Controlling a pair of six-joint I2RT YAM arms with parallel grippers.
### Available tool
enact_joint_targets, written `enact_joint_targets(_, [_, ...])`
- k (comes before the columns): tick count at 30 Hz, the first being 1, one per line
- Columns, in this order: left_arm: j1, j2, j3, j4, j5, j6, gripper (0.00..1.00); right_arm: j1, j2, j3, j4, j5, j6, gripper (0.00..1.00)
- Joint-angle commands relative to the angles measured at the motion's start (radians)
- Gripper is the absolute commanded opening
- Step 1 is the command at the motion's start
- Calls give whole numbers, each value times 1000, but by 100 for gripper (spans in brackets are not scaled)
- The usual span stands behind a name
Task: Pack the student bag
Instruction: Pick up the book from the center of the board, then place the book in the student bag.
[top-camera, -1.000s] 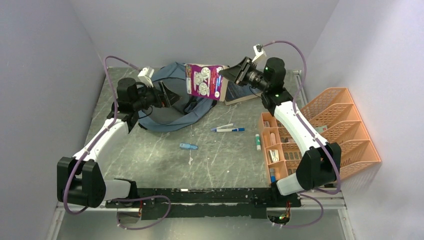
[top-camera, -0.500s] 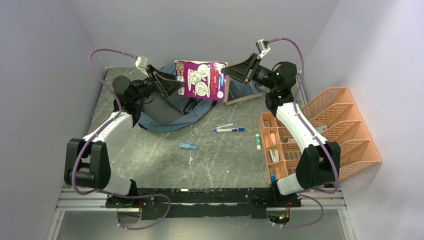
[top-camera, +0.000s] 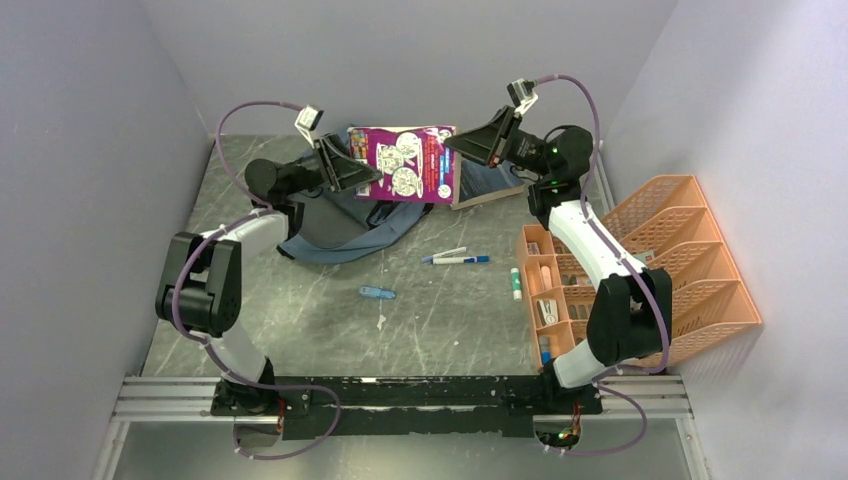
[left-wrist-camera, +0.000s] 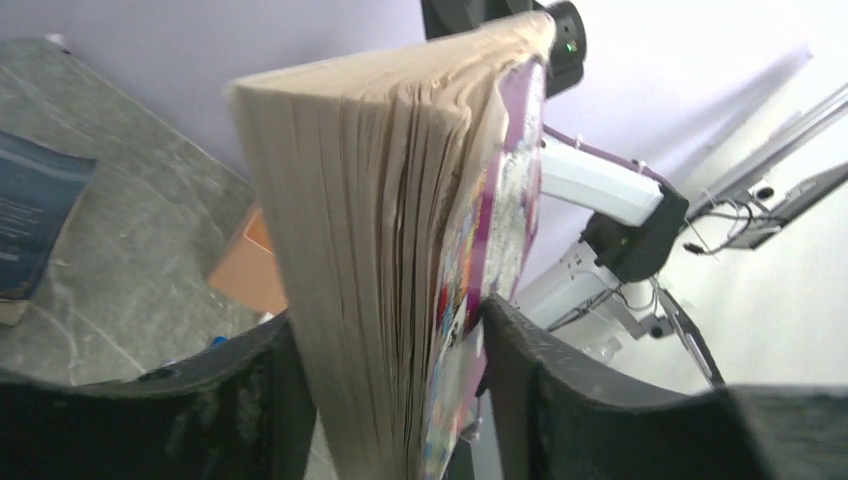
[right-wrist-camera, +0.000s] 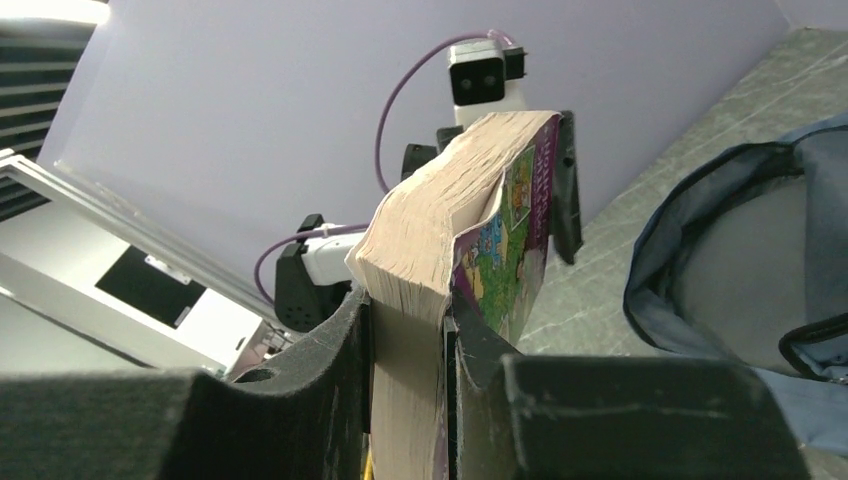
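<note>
A thick purple colouring book (top-camera: 405, 165) hangs in the air above the open student bag (top-camera: 335, 225), a grey-blue backpack lying at the back of the table. My right gripper (top-camera: 462, 148) is shut on the book's right end; in the right wrist view both fingers press the book's page block (right-wrist-camera: 450, 220), with my right gripper (right-wrist-camera: 408, 310) around it and the student bag (right-wrist-camera: 740, 280) below. My left gripper (top-camera: 352, 172) is closing on the left end. In the left wrist view the book (left-wrist-camera: 400, 250) fills my left gripper (left-wrist-camera: 390, 330), a finger on either side of it.
A dark blue book (top-camera: 480, 185) lies to the right of the bag, also seen as the blue book (left-wrist-camera: 30, 220) on the left. Pens (top-camera: 455, 258), a small blue item (top-camera: 377, 293) and a glue stick (top-camera: 516, 283) lie mid-table. An orange mesh rack (top-camera: 650, 260) stands at the right.
My left arm rose from the bag to the book's left end and its jaws narrowed onto it. The right gripper lifted the book higher and turned it more level.
</note>
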Motion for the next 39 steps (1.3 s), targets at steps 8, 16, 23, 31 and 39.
enact_joint_targets(8, [-29, -61, 6, 414, 78, -66, 40, -23, -17, 68, -142, 24, -159, 0])
enact_joint_targets(16, [-30, -116, -20, 388, 80, -68, 6, -50, 48, 127, -193, 3, -216, 0])
enact_joint_targets(23, [32, -261, -63, -350, -86, 390, 5, -64, 11, 210, -711, 237, -659, 52])
enact_joint_targets(31, [67, -354, 59, -1188, -466, 807, 5, -45, -43, 188, -940, 650, -929, 74])
enact_joint_targets(39, [128, -441, 127, -1633, -994, 910, 5, 251, 61, 211, -965, 884, -1238, 75])
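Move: The book hangs between the hands: its middle is about 6 cm to the right of the left hand and 3 above it, and some 8 cm to the right hand's left and 5 below it, level with both fore and aft. The open bag lies on the table roughly 19 cm ahead of the left hand, 12 to its left and 29 below. The dark book lies about 28 cm ahead of the right hand, 13 to its right and 39 below. Drawing back about 3 cm, the left hand closes its straddling fingers on the near-left end of the book while the right keeps its pinch. The right then opens and backs off forward, down and at first rightward, turning clockwise and tipping down; the left swings the book left, down and forward towards the bag, some 11 cm leftward overall, turning counter-clockwise as its fingers tip down. ##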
